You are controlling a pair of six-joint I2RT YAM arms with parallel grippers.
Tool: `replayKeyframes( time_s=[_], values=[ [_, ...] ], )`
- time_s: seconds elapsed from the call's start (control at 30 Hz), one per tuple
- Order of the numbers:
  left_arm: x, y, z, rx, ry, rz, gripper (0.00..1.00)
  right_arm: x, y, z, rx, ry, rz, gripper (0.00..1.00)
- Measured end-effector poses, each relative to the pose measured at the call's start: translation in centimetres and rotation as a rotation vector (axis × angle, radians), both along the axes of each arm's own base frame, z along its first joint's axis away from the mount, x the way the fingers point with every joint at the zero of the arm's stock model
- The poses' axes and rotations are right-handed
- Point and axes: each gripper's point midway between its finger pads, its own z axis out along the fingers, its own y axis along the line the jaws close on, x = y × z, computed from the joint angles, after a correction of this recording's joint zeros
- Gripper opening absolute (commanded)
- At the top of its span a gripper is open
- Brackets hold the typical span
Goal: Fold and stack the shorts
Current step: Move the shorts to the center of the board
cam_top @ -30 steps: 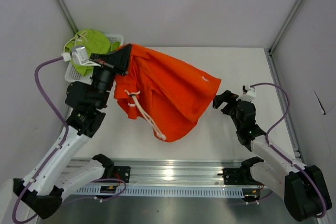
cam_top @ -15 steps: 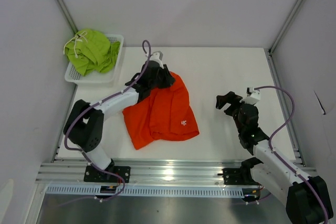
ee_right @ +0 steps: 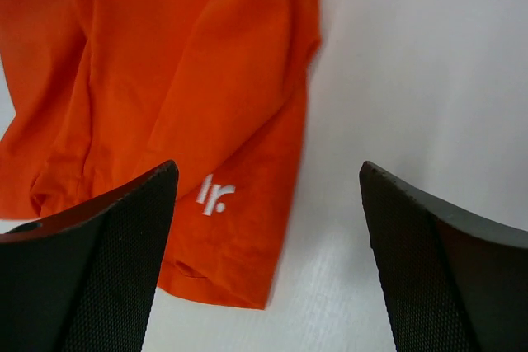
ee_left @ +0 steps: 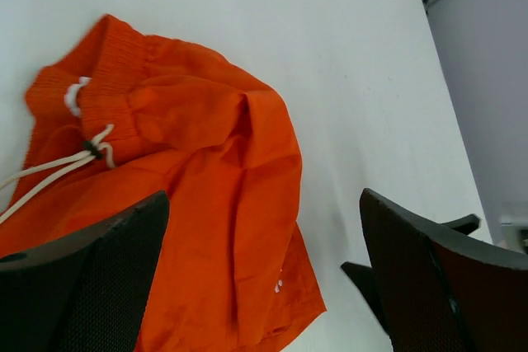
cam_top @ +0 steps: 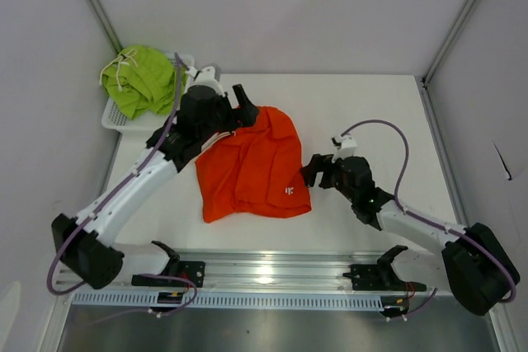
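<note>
The orange shorts [cam_top: 256, 166] lie crumpled and partly folded on the white table, their white drawstring [ee_left: 49, 175] at the waistband end. My left gripper [cam_top: 246, 106] hovers open well above that far waistband end, holding nothing; the cloth lies below its fingers [ee_left: 82, 286]. My right gripper [cam_top: 312, 171] stands open at the shorts' right hem, close to the small white logo [ee_right: 216, 194], with only table and hem between its fingers [ee_right: 445, 278]. The lime green shorts [cam_top: 144, 80] are bundled in the basket at the back left.
The white mesh basket [cam_top: 111, 117] sits at the table's back left corner, against the left wall. Bare white table [cam_top: 379, 113] stretches to the right and behind the orange shorts. A metal rail [cam_top: 272, 274] runs along the near edge.
The left gripper has laid the orange shorts on the table, let go and opened, drawing back over the waistband. The right arm has moved left to the shorts' hem.
</note>
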Motion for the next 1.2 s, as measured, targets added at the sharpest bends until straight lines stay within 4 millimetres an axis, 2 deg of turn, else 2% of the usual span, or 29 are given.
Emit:
replayKeyframes(
  time_s=[0.1,0.17,0.23,0.3,0.4,0.5,0.6,0.63,0.67,0.7,0.73,0.77,0.8,0.9,1.0,1.2],
  values=[
    [-2.5,2.9,1.5,-0.016,-0.037,0.061,0.98,-0.6,3.4,0.3,-0.048,0.005,0.092,0.86],
    [-4.3,4.5,0.7,-0.019,-0.034,0.086,0.98,-1.0,5.1,0.9,-0.059,-0.001,0.131,0.85],
    [-6.1,6.1,-1.4,-0.006,-0.004,0.114,0.99,-1.6,6.9,1.2,-0.071,0.003,0.169,0.86],
    [-7.7,7.5,-4.5,0.034,0.055,0.139,0.99,-2.0,8.7,1.1,-0.096,0.016,0.19,0.86],
    [-9.7,9.6,-9.0,0.086,0.132,0.182,0.99,-3.1,12.0,0.2,-0.16,0.056,0.222,0.84],
    [-11.4,11.0,-12.1,0.107,0.177,0.21,0.99,-4.1,14.7,-1.8,-0.246,0.108,0.223,0.78],
    [-12.5,11.7,-14.0,0.109,0.203,0.22,0.99,-4.7,15.8,-4.9,-0.358,0.177,0.198,0.64],
    [-12.7,11.8,-14.3,0.11,0.209,0.22,0.99,-4.7,15.9,-6.0,-0.402,0.202,0.183,0.58],
    [-12.9,11.8,-14.8,0.111,0.216,0.219,0.99,-4.4,15.8,-7.3,-0.457,0.235,0.153,0.46],
    [-13.1,11.9,-15.1,0.112,0.221,0.219,0.99,-4.3,15.7,-8.0,-0.486,0.248,0.139,0.38],
    [-13.2,11.9,-15.3,0.111,0.226,0.218,0.99,-4.1,15.4,-8.6,-0.513,0.264,0.114,0.16],
    [-13.3,11.9,-15.5,0.112,0.229,0.218,0.99,-4.0,14.9,-9.0,-0.54,0.276,0.095,0.05],
    [-13.4,11.9,-15.6,0.111,0.233,0.216,0.99,-4.0,14.5,-9.3,-0.549,0.287,0.078,0.0],
    [-13.7,11.8,-15.9,0.096,0.234,0.21,0.99,-3.9,12.8,-9.0,-0.57,0.307,0.03,0.0],
    [-14.0,11.8,-16.3,0.085,0.236,0.208,0.99,-3.9,10.8,-7.2,-0.545,0.302,0.0,0.0],
    [-14.0,11.5,-16.9,0.082,0.248,0.195,0.98,-3.1,4.5,1.6,-0.278,0.221,-0.09,0.0]
  ],
)
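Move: Ahead and to the left of the right hand, the orange-red shorts lie spread on the table, their middle about 8 cm farther out, 16 cm to the left and 11 cm below. Their small white logo lies some 2 cm back, 6 cm to the left of this hand; the white drawstring about 17 cm ahead and 28 cm left. From the left hand, the shorts' middle is some 27 cm below, about 1 cm ahead and 2 cm right. Sweeping left about 16 cm over the near part of the shorts while sinking some 9 cm, the right hand shuts its fingers on the upper cloth near the close edge, then carries it back right and up, about 10 cm each way. The open left hand swings back, down and left to hover over the near left leg, holding nothing. ##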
